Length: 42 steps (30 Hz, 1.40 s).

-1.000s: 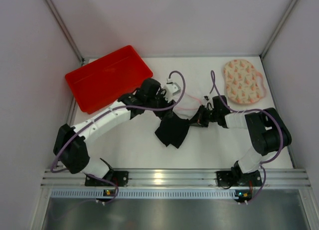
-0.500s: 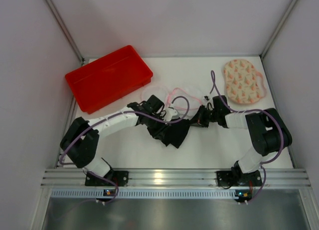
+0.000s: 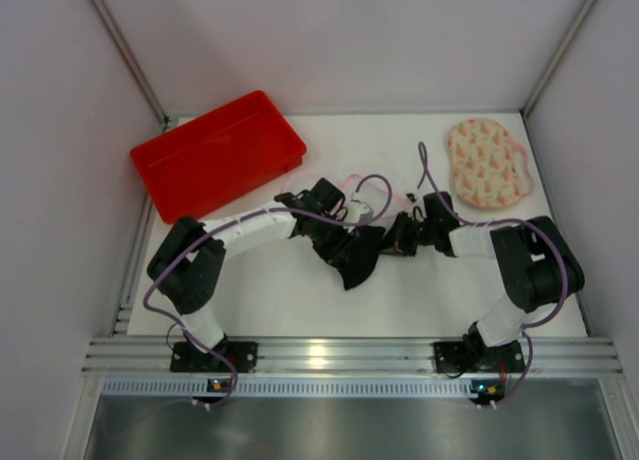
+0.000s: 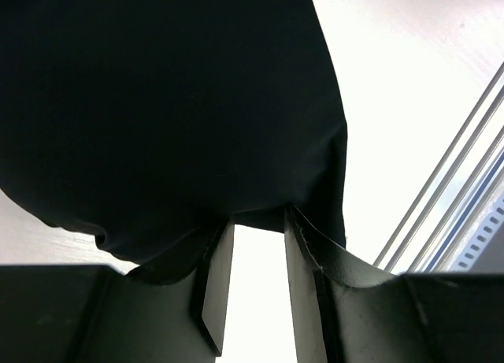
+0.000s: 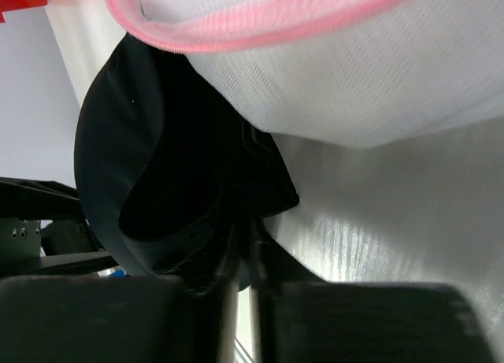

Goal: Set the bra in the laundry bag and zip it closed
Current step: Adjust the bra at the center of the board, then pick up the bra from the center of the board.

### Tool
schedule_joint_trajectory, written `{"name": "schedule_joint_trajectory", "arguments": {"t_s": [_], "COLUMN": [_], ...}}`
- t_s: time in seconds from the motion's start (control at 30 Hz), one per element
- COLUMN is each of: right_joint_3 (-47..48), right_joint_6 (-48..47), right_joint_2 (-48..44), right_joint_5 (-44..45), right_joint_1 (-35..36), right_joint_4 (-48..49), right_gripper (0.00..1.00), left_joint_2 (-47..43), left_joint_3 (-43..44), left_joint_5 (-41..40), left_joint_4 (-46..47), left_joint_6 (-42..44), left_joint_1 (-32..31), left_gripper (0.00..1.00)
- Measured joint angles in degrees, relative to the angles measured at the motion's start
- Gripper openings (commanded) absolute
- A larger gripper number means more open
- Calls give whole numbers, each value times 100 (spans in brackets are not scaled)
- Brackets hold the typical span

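Note:
The black bra (image 3: 356, 261) lies bunched at the table's middle. It fills the upper part of the left wrist view (image 4: 173, 103). My left gripper (image 3: 337, 236) is at its left side. The jaws (image 4: 258, 221) stand apart, with bare table between them and the bra's edge draped over the fingertips. My right gripper (image 3: 392, 238) is shut on the bra's right end, and dark fabric (image 5: 173, 182) is pinched at its tips (image 5: 244, 225). The laundry bag (image 5: 339, 72), white mesh with pink edging, lies just behind the bra (image 3: 397, 202) and overlaps its top.
A red tray (image 3: 215, 156) sits at the back left. A peach patterned oval piece with pink trim (image 3: 486, 164) lies at the back right. An aluminium rail (image 3: 319, 355) runs along the near edge. Walls close in the sides and back.
My left arm came down and a little forward to the bra, and its jaws narrowed. The bra bunched up a little. The right gripper kept its place and grip.

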Motion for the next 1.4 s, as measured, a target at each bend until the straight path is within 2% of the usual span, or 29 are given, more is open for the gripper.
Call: {"name": "schedule_joint_trajectory", "arguments": {"t_s": [0.07, 0.17, 0.43, 0.67, 0.83, 1.03, 1.3, 1.4], "right_joint_3": [2, 11, 197, 181, 74, -267, -380, -341], "right_joint_6": [-13, -81, -358, -645, -682, -299, 31, 98], "right_joint_2": [0, 0, -7, -155, -350, -647, -719, -612], "right_joint_5": [-22, -131, -577, -815, -1008, -1252, -1082, -953], "right_joint_1": [0, -2, -208, -581, -861, -968, -612, -341], "right_joint_4": [-7, -20, -374, -813, -861, -372, 236, 393], "right_gripper": [39, 49, 59, 76, 79, 89, 89, 83], "left_joint_2": [22, 109, 409, 614, 638, 739, 741, 741], "left_joint_3": [0, -13, -136, -136, -111, 39, 151, 160], "left_joint_5": [15, 22, 22, 83, 133, 170, 232, 271], "left_joint_4": [24, 33, 52, 61, 61, 39, 9, 4], "left_joint_6": [-39, -94, -179, -229, -297, -330, -330, -330], "left_joint_1": [0, 0, 66, 186, 195, 197, 205, 208], "left_gripper": [38, 38, 38, 38, 38, 38, 38, 39]}}
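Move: The black bra's middle is 2 cm back and 5 cm left of the right hand, whose shut fingers still pinch its edge, about 1 cm lower. It lies 2 cm ahead, 4 cm right and some 5 cm below the half-open left hand. From the right hand, the mesh laundry bag sits 11 cm ahead, 5 cm left, and the orange-patterned pad 19 cm ahead, 25 cm right, both about 2 cm lower. Right fingers open wide off the bra, rising 4 cm, swinging right and back left; left sinks 4 cm onto it. ##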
